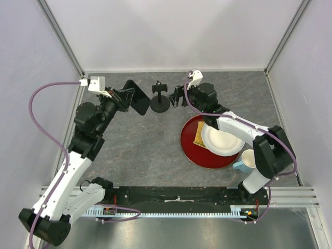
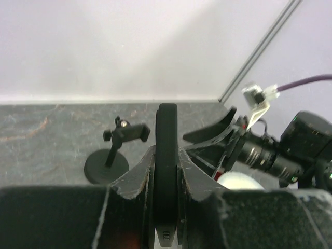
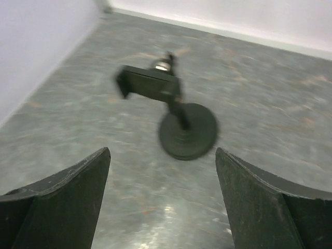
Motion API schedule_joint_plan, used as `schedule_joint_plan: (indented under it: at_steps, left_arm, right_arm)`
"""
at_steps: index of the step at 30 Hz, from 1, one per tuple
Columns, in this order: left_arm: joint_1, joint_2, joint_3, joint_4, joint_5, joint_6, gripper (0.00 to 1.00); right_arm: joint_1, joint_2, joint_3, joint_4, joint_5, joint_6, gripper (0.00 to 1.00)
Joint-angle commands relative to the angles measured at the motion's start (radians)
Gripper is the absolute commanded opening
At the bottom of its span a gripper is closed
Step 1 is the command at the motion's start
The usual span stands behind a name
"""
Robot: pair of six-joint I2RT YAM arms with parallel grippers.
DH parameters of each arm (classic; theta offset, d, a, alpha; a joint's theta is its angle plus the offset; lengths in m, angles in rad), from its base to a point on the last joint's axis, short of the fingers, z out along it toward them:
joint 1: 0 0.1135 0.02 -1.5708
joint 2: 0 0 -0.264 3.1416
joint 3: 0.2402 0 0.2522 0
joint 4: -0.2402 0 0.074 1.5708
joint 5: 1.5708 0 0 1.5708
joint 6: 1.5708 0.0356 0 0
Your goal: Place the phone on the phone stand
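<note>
My left gripper (image 1: pixel 128 96) is shut on the black phone (image 1: pixel 138 97) and holds it on edge above the table, just left of the phone stand (image 1: pixel 160 101). In the left wrist view the phone (image 2: pixel 167 122) rises edge-on between my left gripper's (image 2: pixel 167 158) jaws, with the stand (image 2: pixel 107 166) ahead to the left and the right gripper (image 2: pixel 215 129) beyond. My right gripper (image 1: pixel 176 97) sits just right of the stand. It is open (image 3: pixel 162 151) with nothing between its fingers, and the stand's disc base (image 3: pixel 188 130) and clamp head (image 3: pixel 150 84) lie ahead of it.
A red plate (image 1: pixel 194 150) lies right of centre under a white plate (image 1: pixel 224 140), with a yellow pad (image 1: pixel 199 136) at the white plate's left rim. A pale blue cup (image 1: pixel 246 162) stands at the red plate's right. Walls close the back and both sides.
</note>
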Motion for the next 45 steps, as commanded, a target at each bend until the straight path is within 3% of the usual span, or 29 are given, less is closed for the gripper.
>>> schedule_joint_plan:
  at_steps: [1, 4, 5, 6, 9, 15, 20, 25, 35, 39, 43, 45]
  left_arm:
    - [-0.008, 0.084, -0.013, 0.415, -0.048, -0.028, 0.02]
    - [-0.021, 0.157, -0.024, 0.568, -0.049, 0.013, 0.02]
    - [-0.025, 0.177, -0.042, 0.605, -0.081, 0.019, 0.02]
    - [-0.028, 0.206, -0.050, 0.680, -0.121, 0.028, 0.02]
    - [-0.034, 0.273, -0.062, 0.811, -0.140, 0.079, 0.02]
    - [-0.034, 0.301, -0.085, 0.854, -0.099, 0.173, 0.02]
    - [-0.033, 0.292, -0.001, 0.614, 0.027, 0.254, 0.02]
    - [-0.024, 0.280, 0.018, 0.529, 0.043, 0.282, 0.02]
    - [0.022, 0.329, 0.010, 0.549, 0.153, 0.234, 0.02]
    - [0.022, 0.333, 0.001, 0.578, 0.204, 0.223, 0.02]
    - [0.022, 0.342, -0.007, 0.590, 0.199, 0.205, 0.02]
    - [0.022, 0.353, -0.016, 0.607, 0.190, 0.188, 0.02]
  right_arm:
    - [-0.019, 0.067, 0.055, -0.029, 0.323, -0.044, 0.86]
    - [-0.039, 0.099, 0.055, 0.048, 0.320, -0.005, 0.74]
    - [-0.039, 0.119, 0.061, 0.066, 0.294, -0.001, 0.67]
    - [-0.037, 0.130, 0.063, 0.111, 0.277, 0.001, 0.53]
    - [-0.039, 0.181, 0.069, 0.188, 0.225, 0.015, 0.43]
    - [-0.031, 0.253, 0.077, 0.287, 0.119, 0.015, 0.52]
    - [-0.005, 0.253, 0.072, 0.304, 0.164, 0.001, 0.57]
    - [0.041, 0.250, 0.066, 0.329, 0.193, -0.051, 0.59]
    - [0.083, 0.330, 0.213, 0.209, 0.386, -0.034, 0.47]
    - [0.086, 0.346, 0.203, 0.232, 0.382, -0.044, 0.43]
    - [0.084, 0.374, 0.180, 0.301, 0.365, -0.060, 0.29]
    - [0.084, 0.392, 0.196, 0.286, 0.349, -0.085, 0.28]
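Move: The stand's phone holder lies about 9 cm ahead of my open right hand, 7 cm to its left and 5 cm below. The phone, already in my left hand, is some 17 cm left of the right hand, 4 cm back and 6 cm higher; the red tray is about 18 cm right, 12 cm back and 17 cm down. From my left hand the holder is roughly 18 cm ahead, 14 cm right and 11 cm below. I send my right hand forward and down, then shift it left and slightly up and ease forward, ending about 8 cm farther out at the holder's upright, turned some 15 degrees clockwise, its wide fingers narrowed around it. My left hand keeps the phone, pushing 8 cm forward and tilting up, then sinks and edges right towards the holder, its left side rising. ##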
